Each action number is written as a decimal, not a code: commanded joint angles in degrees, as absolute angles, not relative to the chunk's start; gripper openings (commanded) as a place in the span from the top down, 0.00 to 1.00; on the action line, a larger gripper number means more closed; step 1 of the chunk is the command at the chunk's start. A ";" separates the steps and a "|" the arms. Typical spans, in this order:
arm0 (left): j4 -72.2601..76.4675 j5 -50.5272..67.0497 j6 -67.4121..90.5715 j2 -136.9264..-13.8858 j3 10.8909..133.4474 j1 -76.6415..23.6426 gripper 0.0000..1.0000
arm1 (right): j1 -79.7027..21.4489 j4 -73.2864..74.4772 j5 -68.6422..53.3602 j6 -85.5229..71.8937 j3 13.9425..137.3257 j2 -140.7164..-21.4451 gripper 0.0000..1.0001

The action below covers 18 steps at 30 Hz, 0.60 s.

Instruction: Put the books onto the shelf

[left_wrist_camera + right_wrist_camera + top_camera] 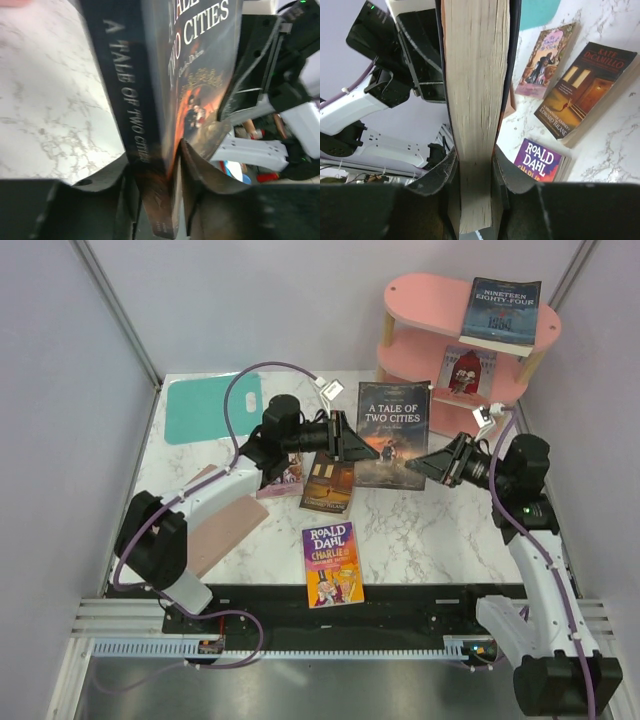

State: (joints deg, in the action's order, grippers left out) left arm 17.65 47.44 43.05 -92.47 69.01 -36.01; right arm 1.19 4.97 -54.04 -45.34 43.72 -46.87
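The dark book "A Tale of Two Cities" (393,430) hangs roughly flat in the air between both arms. My right gripper (430,462) is shut on its page edge (477,100), both fingers pressed to the covers (475,170). My left gripper (350,440) straddles its spine (145,125); one finger touches it and a thin gap shows at the other (160,165). The pink shelf (420,295) stands at the back right. It carries "Nineteen Eighty-Four" (500,312) on top and a red-and-white book (468,370) on the middle board. On the table lie the Roald Dahl book (333,562), a brown book (328,485) and a pink book (290,475).
A teal mat (205,405) lies at the back left and a brown cardboard sheet (225,525) under the left arm. The right wrist view shows the Roald Dahl book (540,157) and the brown book (585,85) below the held one.
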 commanded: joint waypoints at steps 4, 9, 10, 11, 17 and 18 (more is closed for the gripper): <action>13.02 33.41 34.64 -81.23 56.52 -30.59 0.16 | 1.41 15.09 -49.48 -35.43 67.28 -56.75 1.00; 7.48 30.06 28.31 -75.24 51.42 -30.32 0.07 | 1.84 23.81 -48.95 -30.24 81.19 -65.20 1.00; 6.60 30.15 28.04 -74.36 50.72 -30.32 0.07 | 1.93 25.30 -48.96 -30.15 85.13 -67.56 1.00; 6.59 30.58 28.12 -74.09 49.06 -30.32 0.07 | 1.85 25.92 -48.96 -30.15 87.08 -68.72 1.00; 15.01 32.87 32.52 -75.14 39.05 -31.99 0.07 | 3.78 29.79 -49.83 -31.72 102.20 -77.77 1.00; 15.99 32.87 32.61 -75.67 37.89 -33.47 0.07 | 4.04 29.88 -50.27 -31.99 104.04 -79.00 1.00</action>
State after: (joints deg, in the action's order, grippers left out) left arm 10.20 32.08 32.53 -74.32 43.55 -30.81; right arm 2.61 33.17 -47.94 -32.12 94.00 -76.36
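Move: My right hand grips the right edge of A Tale of Two Cities; the book's middle is about 4 cm left of that hand, 3 cm ahead and 5 cm above. The pink shelf's middle tier lies some 35 cm ahead, 12 cm right and 8 cm down, 1984 roughly 34 ahead, 21 right and 7 up. My left fingers hold the spine, the book's middle about 3 cm right, 2 cm ahead and 4 cm up; from this hand Charlie lies 9 cm left, 4 cm back and 28 cm down. My left hand opens wide, lets go of the spine and draws off about 10 cm to the left while sinking as much, its fingers swinging some 20 degrees counter-clockwise and dipping, down towards Charlie. My right hand keeps its pinch and alone carries A Tale of Two Cities up and forward towards the shelf, about 12 cm higher and 10 cm farther out, barely turning it. ##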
